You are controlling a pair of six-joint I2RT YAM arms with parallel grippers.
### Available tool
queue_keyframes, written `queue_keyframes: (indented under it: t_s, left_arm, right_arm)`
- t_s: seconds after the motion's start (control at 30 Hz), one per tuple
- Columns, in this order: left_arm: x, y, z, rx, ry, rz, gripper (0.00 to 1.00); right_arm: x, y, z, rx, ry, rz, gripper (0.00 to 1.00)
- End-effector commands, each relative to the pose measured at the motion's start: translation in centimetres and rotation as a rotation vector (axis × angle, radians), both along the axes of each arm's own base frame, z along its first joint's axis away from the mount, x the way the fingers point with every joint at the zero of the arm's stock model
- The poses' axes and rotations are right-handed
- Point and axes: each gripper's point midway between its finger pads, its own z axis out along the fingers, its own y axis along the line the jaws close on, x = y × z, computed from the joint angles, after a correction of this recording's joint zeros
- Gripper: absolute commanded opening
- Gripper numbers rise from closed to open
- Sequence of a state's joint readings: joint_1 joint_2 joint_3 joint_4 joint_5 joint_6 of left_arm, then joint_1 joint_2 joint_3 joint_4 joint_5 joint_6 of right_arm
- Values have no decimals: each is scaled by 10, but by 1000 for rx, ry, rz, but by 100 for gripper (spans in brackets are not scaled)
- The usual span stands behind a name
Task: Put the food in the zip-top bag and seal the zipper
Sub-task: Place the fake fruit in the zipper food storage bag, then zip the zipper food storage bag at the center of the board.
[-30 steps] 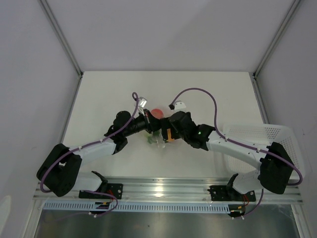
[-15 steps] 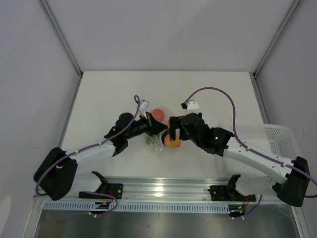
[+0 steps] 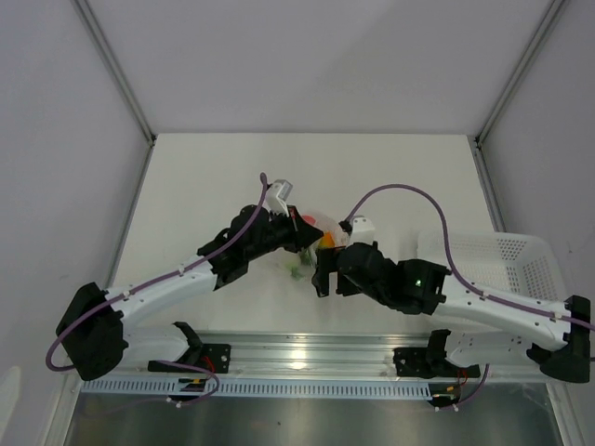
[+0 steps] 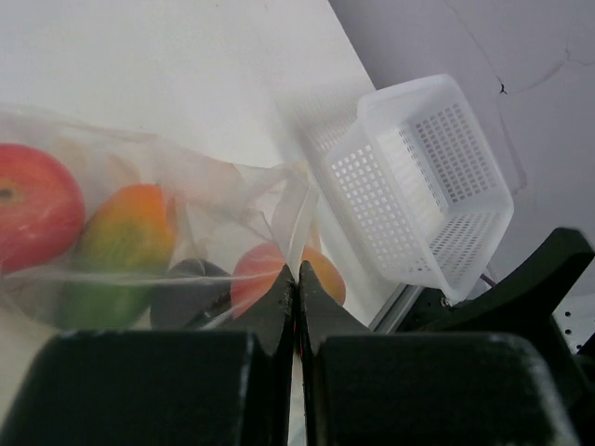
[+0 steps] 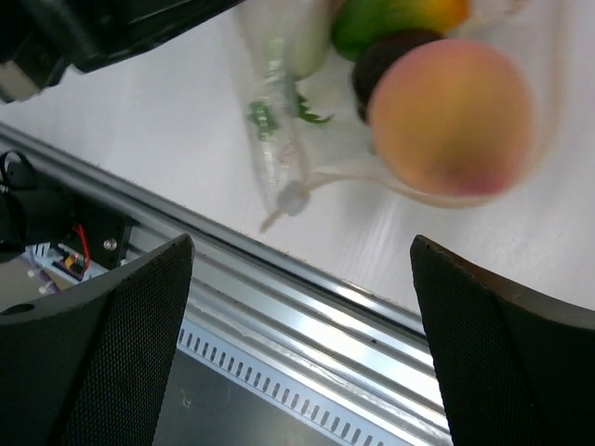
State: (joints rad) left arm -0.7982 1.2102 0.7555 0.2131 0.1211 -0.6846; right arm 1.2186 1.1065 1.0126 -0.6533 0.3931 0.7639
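Observation:
My left gripper (image 3: 304, 240) is shut on the mouth edge of the clear zip-top bag (image 3: 316, 227) and holds it off the table; in the left wrist view the jaws (image 4: 296, 271) pinch the plastic. Inside the bag (image 4: 214, 186) I see a red round fruit (image 4: 28, 204), an orange-green piece (image 4: 125, 232), a dark-purple one (image 4: 186, 293) and a peach round one (image 4: 327, 274). My right gripper (image 3: 321, 279) is open and empty, just in front of the bag. Its wrist view shows the peach fruit (image 5: 451, 116) in the bag above the open gripper (image 5: 299, 243).
A white slotted basket (image 3: 502, 255) stands at the table's right edge, also in the left wrist view (image 4: 418, 177). The metal rail at the near table edge (image 5: 307, 325) lies in front of my right gripper.
My right gripper let go of the peach fruit, which now sits in the bag, and drew back toward the near edge. My left gripper moved the bag rightward and up.

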Motion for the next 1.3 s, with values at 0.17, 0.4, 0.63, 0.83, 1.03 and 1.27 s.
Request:
queue_keyframes:
  t_s: [0.17, 0.4, 0.63, 0.83, 1.03, 1.27]
  left_arm:
    - [-15, 3, 31, -6, 17, -14, 0]
    - [-34, -2, 31, -29, 50, -68, 1]
    - [-41, -3, 42, -37, 50, -88, 1]
    - [-45, 0, 35, -15, 66, -83, 1]
    - [-47, -1, 32, -11, 72, -86, 1]
    - [-50, 1, 35, -7, 68, -85, 0]
  right_arm:
    - [28, -94, 44, 17, -68, -253, 87]
    - [35, -88, 23, 53, -19, -80, 66]
    - [39, -73, 4, 81, -55, -13, 51]
    - [46, -65, -9, 82, -75, 9, 47]
    - [52, -55, -23, 88, -72, 30, 43]
    - [59, -48, -40, 95, -50, 29, 32]
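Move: The bag's right-hand rim, beyond the peach, lies about 8 cm ahead of the open right gripper, 5 cm to its right and 6 cm below. The peach is roughly 6 cm ahead, 1 cm right and 10 cm down; the mango some 12 cm ahead, 1 cm left and equally low. From the left gripper, still pinching the bag, that right-hand rim lies about 3 cm back, 8 cm right and 6 cm lower. Swing the right gripper about 11 cm right, rising and reaching forward clear of the peach, then bring it back left and down some 9 cm onto the bag's right-hand rim, narrowing the fingers from wide open to about a third, one on either side of the film. Meanwhile keep the left gripper shut on the bag and draw it back about 5 cm. ##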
